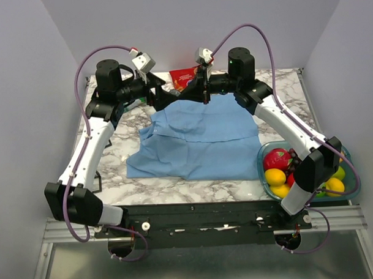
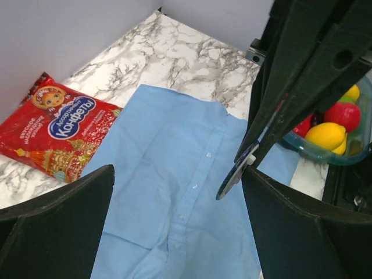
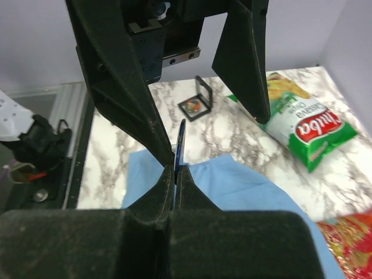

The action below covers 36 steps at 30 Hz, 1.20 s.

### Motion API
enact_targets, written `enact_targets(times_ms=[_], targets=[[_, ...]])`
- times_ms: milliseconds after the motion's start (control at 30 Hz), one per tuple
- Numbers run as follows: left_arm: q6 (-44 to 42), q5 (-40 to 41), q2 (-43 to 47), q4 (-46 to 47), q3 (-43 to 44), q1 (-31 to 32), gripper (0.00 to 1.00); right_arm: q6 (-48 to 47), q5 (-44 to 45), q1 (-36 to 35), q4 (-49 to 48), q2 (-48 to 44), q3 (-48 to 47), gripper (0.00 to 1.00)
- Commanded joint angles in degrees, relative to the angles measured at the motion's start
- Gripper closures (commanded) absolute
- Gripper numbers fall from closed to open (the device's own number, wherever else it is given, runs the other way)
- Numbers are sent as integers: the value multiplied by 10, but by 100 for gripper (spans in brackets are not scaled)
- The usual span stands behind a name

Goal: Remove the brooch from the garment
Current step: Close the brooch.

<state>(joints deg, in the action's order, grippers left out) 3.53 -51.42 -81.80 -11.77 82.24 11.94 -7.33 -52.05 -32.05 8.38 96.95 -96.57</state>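
The garment, a light blue button shirt (image 1: 199, 139), lies spread on the marble table; it also shows in the left wrist view (image 2: 168, 168) and the right wrist view (image 3: 250, 186). My right gripper (image 1: 204, 97) is shut on the brooch (image 2: 234, 174), a small round dark blue pin, and holds it in the air above the shirt's far part. In the right wrist view the brooch (image 3: 181, 142) stands edge-on between my shut fingertips (image 3: 176, 168). My left gripper (image 2: 177, 174) is open and empty, its two fingers on either side of the brooch, apart from it.
A red candy bag (image 1: 183, 75) lies at the table's far edge, also in the left wrist view (image 2: 55, 125). A green chips bag (image 3: 302, 125) and a small framed cube (image 3: 195, 104) lie on the marble. A glass bowl (image 1: 264, 173) of fruit stands at the right.
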Motion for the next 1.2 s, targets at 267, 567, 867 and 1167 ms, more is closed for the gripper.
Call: enact_targets(times_ms=[267,567,867,1167], targets=[[-79,-183,16,-29,-10,15,21,36,-53,-6,-52,4,-2,99],[101,-220,8,129,-13,-28,42,22,-42,-4,-47,-8,20,99],[184,-242,2,224,-35,-42,60,18,-37,-4,-41,-13,25,99],[131,-234,1,177,-37,-42,66,20,-37,-4,-43,-14,25,100]])
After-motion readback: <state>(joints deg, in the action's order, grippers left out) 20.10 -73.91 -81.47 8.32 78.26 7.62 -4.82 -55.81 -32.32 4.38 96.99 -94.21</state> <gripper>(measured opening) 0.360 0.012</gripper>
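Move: My right hand holds the brooch on edge at its fingertips, about 2 cm to the left of that hand's pads. From my wide-open left hand the brooch is roughly 3 cm back, 2 cm to the right and 1 cm higher, up against the rear finger's side. Some 32 cm below the left hand, the garment's middle is about 8 cm back and 8 cm right, and the red candy bag about 17 cm ahead and 9 cm right. I draw my left hand back about 5 cm, dipping briefly to the right and then returning left as it rises some 3 cm, and turn it nearly 20 degrees clockwise. Its fingers close from wide open to about a third, narrowing on either side of the brooch. My right hand keeps its shut grip on the brooch, eases back a centimetre, rises slightly and settles again. ##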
